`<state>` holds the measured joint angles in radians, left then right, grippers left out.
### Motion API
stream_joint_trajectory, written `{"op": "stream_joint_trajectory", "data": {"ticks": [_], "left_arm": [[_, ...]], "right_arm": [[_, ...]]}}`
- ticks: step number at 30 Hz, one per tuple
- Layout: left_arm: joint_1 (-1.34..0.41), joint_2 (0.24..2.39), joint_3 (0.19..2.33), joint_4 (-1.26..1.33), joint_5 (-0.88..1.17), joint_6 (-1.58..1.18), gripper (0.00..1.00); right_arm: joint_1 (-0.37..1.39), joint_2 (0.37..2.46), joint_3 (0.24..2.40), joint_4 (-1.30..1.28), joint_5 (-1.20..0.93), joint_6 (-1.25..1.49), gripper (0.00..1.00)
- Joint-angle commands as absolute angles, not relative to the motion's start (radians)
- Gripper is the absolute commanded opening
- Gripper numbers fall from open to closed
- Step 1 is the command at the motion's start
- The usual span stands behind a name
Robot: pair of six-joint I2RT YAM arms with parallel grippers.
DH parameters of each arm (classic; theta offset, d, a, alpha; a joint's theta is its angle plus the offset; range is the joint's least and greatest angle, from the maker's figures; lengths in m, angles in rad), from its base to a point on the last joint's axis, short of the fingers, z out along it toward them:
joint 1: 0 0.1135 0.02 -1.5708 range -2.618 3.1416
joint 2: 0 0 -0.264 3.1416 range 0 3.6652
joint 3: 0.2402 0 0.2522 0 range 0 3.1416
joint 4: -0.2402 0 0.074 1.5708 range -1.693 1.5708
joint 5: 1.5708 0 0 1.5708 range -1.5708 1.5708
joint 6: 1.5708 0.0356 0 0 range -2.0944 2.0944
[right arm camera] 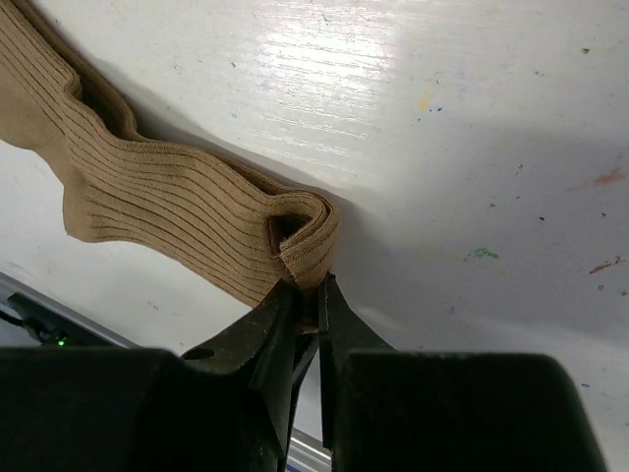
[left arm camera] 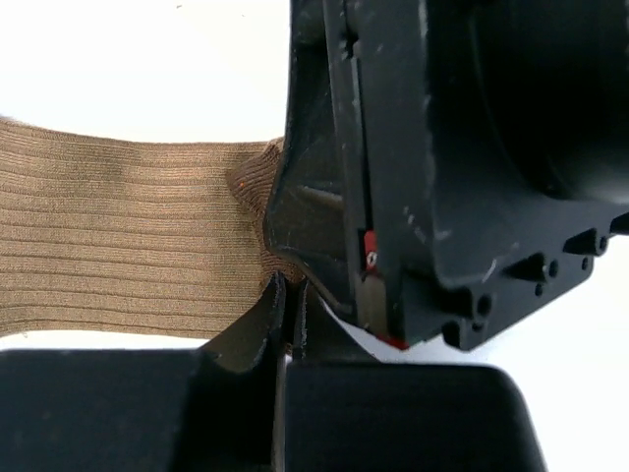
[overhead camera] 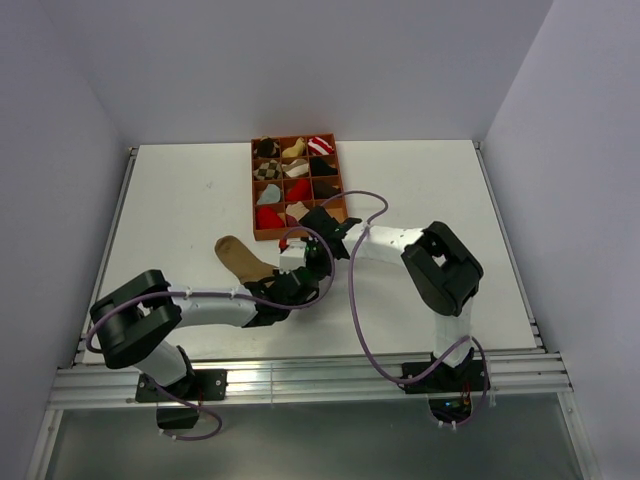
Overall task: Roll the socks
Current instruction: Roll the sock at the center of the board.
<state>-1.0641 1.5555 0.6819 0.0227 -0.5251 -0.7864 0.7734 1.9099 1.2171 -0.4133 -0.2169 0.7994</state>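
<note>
The plain brown sock point(overhead camera: 240, 257) lies on the white table, left of centre. Its near end is folded over into a small roll point(right arm camera: 300, 231). My right gripper point(right arm camera: 316, 300) is shut on that folded end; in the top view it point(overhead camera: 306, 254) reaches in from the right. My left gripper point(left arm camera: 292, 295) is shut on the edge of the same sock point(left arm camera: 118, 236), close against the right gripper's black body point(left arm camera: 442, 167); in the top view it point(overhead camera: 285, 282) sits just below. A speck of red point(overhead camera: 284, 243) shows by the grippers.
An orange-brown organizer box point(overhead camera: 254, 190) with several compartments of small sock bundles stands at the table's back centre, just beyond the grippers. A purple cable point(overhead camera: 352, 300) loops over the table between the arms. The table's raised rails run along the left and right edges.
</note>
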Motion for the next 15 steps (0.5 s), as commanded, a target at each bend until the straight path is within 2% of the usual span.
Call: {"op": "stream_joint_trajectory", "data": {"ticks": [1, 3, 6, 7, 9, 10, 15], "left_arm": [[-1.069, 1.597, 0.695, -0.071, -0.529, -0.811, 0.01], [-1.069, 1.586, 0.69, -0.069, -0.509, -0.828, 0.01], [-1.055, 1.546, 0.664, -0.031, -0.419, -0.85, 0.01], [-1.037, 1.516, 0.651, -0.012, -0.388, -0.853, 0.01], [-1.009, 1.465, 0.599, 0.067, -0.268, -0.874, 0.01], [-0.968, 1.448, 0.579, 0.095, -0.215, -0.88, 0.01], [-0.838, 1.367, 0.456, 0.227, -0.009, -0.948, 0.0]], "right_arm": [[0.772, 1.901, 1.161, -0.391, -0.264, 0.822, 0.0], [0.767, 1.869, 1.137, -0.333, -0.297, 0.827, 0.02], [0.753, 1.806, 1.062, -0.201, -0.345, 0.854, 0.12], [0.749, 1.787, 1.017, -0.163, -0.348, 0.865, 0.2], [0.736, 1.74, 0.977, -0.065, -0.37, 0.887, 0.27], [0.73, 1.727, 0.945, -0.01, -0.376, 0.891, 0.34], [0.703, 1.637, 0.841, 0.153, -0.383, 0.928, 0.47]]}}
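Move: The sock's folded end is already pinched in both grippers, right at the left hand's fingertips and equally at the right hand's. From the left hand, the sock's toe end lies about 15 cm to the left and 9 cm ahead, some 2 cm lower; the compartment box is centred straight ahead, about 21 cm off, and its empty compartment 15 cm ahead and 7 cm to the right. The sock's folded end stays pinched in the left fingers while the right ones open to a bit under half and let go of it. The right hand backs off about 2 cm and rises 1.5 cm, fingers swinging some 15 degrees to point more to the left. The left hand shifts about 1.5 cm left and slightly back, rolling its left side down nearly 20 degrees. ##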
